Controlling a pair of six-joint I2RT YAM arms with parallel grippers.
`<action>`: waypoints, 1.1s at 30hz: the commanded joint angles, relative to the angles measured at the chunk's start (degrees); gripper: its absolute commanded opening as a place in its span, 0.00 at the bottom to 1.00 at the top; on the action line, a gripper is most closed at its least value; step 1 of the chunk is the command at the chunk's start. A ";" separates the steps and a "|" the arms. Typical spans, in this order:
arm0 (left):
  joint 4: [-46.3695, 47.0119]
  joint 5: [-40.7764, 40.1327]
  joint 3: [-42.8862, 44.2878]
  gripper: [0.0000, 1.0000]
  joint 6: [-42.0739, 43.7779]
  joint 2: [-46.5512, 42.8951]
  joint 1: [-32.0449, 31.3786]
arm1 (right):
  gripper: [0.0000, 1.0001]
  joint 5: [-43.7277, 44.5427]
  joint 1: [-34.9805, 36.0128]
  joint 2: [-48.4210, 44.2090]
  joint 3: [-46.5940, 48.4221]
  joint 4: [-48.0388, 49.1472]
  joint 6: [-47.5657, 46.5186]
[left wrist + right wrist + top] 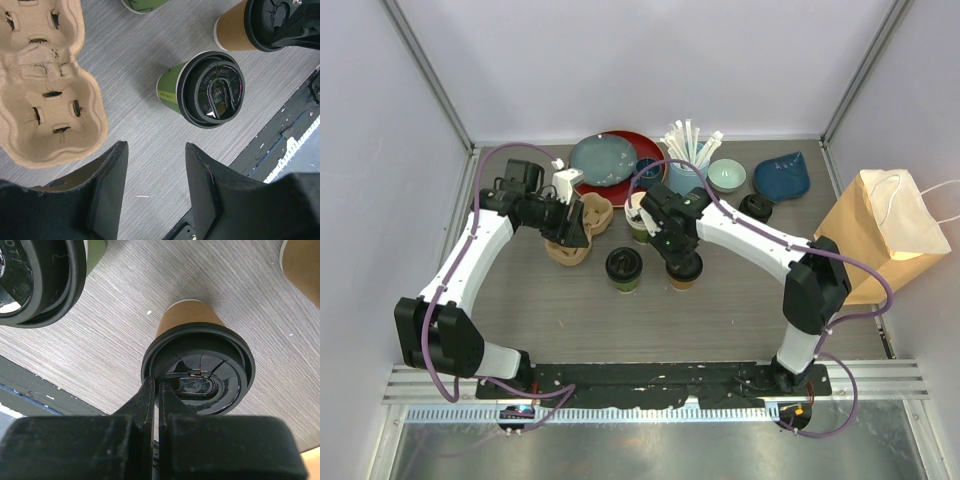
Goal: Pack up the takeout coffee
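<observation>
The brown-sided takeout coffee cup stands upright on the table with its black lid on. My right gripper is shut on the near rim of that lid, both fingertips together on top of it. From above, the right gripper covers part of this cup. The green-sided cup, also lidded, stands free just to its left, and shows in the left wrist view. My left gripper hangs open and empty over bare table beside the pulp cup carrier.
A brown paper bag stands at the right. At the back are a red plate, a blue cup of straws, a mint bowl and a dark blue dish. A lidless green cup stands behind the coffees.
</observation>
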 commanded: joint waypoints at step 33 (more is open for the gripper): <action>-0.28 1.77 1.18 0.53 0.85 -1.41 0.39 | 0.35 -3.62 -2.32 -6.37 0.00 3.82 -0.47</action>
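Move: The right hand's shut fingertips rest on the back-left part of the brown cup's lid, whose middle is about 2 cm ahead and 2 cm right, at tip height. The green lidded cup stands some 2 cm ahead and 11 cm left, the brown cup stack 12 cm ahead and 3 cm right, all middles roughly 5 cm lower. From the left hand that lid is about 20 cm right, 3 cm back and 7 cm lower. Hold the right gripper's closed tips against the near-left part of the brown cup's lid, barely shifting back and right while the wrist leans right about 5 degrees. Then open the fingers to around a third and lift off the lid, straight up some 2 cm, with a slight drift forward and left. ##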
